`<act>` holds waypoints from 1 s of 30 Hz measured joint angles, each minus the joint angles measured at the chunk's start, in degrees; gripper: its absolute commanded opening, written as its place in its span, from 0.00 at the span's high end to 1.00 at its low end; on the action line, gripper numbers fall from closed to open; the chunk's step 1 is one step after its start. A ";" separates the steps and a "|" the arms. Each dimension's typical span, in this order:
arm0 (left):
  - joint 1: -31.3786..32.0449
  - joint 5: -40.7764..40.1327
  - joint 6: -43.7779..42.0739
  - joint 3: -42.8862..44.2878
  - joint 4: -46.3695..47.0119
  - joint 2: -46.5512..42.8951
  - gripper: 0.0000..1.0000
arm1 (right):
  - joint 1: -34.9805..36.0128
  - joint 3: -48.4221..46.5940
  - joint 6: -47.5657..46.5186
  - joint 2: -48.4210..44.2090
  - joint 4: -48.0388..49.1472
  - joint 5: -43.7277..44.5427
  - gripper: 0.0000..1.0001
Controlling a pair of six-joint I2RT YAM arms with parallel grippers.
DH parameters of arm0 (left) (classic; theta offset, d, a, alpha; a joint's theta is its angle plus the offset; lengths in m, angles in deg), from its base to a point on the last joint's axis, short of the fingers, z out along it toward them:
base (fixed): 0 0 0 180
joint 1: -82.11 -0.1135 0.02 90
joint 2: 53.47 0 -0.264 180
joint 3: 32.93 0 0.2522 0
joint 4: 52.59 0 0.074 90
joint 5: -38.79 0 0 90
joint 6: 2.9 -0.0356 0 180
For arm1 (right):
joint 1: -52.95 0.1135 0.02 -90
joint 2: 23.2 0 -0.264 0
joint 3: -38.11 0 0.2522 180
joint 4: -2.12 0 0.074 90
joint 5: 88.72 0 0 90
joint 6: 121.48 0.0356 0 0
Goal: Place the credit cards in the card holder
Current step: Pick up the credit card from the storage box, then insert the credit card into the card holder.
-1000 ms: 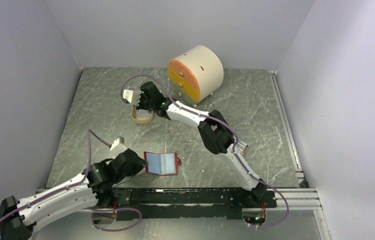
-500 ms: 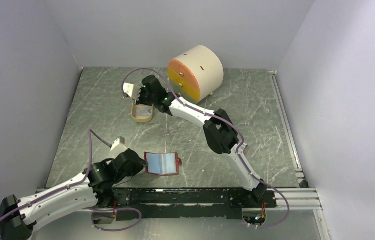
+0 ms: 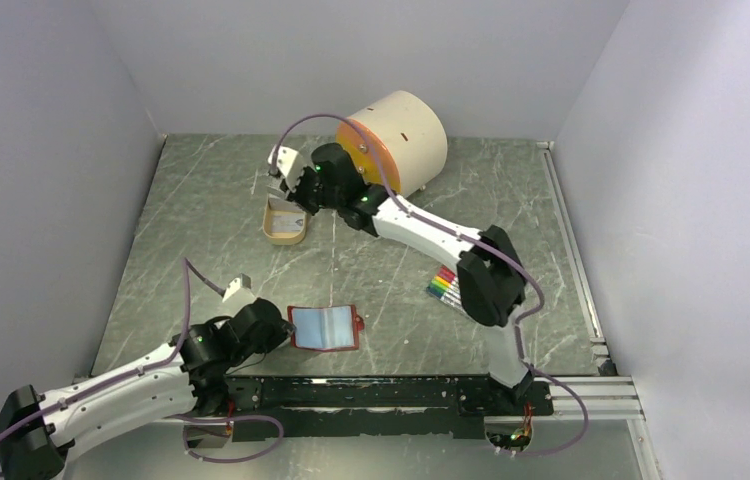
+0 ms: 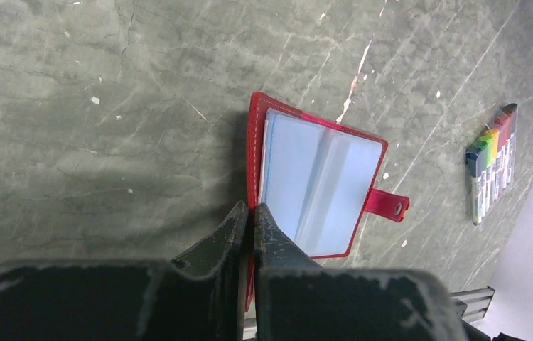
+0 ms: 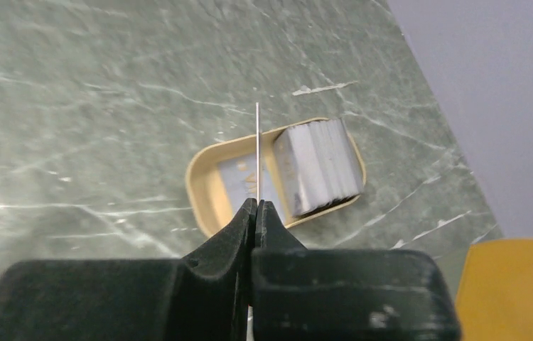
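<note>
The card holder (image 3: 324,327) lies open near the front of the table, red outside with pale blue pockets (image 4: 320,186) facing up. My left gripper (image 4: 250,210) is shut on its left edge. Further back, a stack of silver-grey credit cards (image 5: 317,165) leans in a tan oval tray (image 5: 203,186). Above that tray my right gripper (image 5: 255,204) is shut on one thin card (image 5: 257,142), seen edge-on and sticking straight out of the jaws. In the top view the right gripper (image 3: 299,203) hovers at the tray's (image 3: 269,232) back right end.
A round cream cabinet with orange and yellow drawer fronts (image 3: 396,140) stands at the back, just behind the right arm. A bundle of rainbow-coloured markers (image 3: 441,283) lies right of centre, also visible in the left wrist view (image 4: 491,160). Walls enclose the table on three sides.
The right gripper closed on a card in the tray and rose with it. The right arm swung away, uncovering the markers. The left arm has not moved.
</note>
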 measured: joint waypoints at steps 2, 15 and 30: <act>0.00 0.00 0.22 0.00 0.00 0.11 0.91 | -0.02 4.22 4.90 -3.93 1.86 -1.01 1.00; 0.00 0.04 0.90 -1.84 3.45 5.79 0.91 | 0.09 44.85 47.17 -31.41 13.44 -2.80 1.00; 0.00 0.28 0.85 -1.84 7.08 8.81 0.91 | 4.17 75.21 78.79 -41.83 30.58 -1.84 1.00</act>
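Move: The card holder lies open about 24 cm back from my right hand, 7 cm to its right and some 18 cm below, and I already hold a credit card in that hand. The storage box is almost under that hand, about 4 cm ahead, 3 cm left and 16 cm down. The marker pens lie about 31 cm right of the holder and 11 cm farther out. From my left hand, pinching the holder's left edge, its middle is about 7 cm right, 1 cm ahead and 2 cm down. I sweep my right hand back some 23 cm and right about 14 cm, away from the storage box towards the card holder. It first lifts slightly, then sinks to about 10 cm lower, while the wrist rolls almost 80 degrees about the line of its fingers, still pinching the card. My left hand keeps the holder's left edge and lowers it about 2 cm. ##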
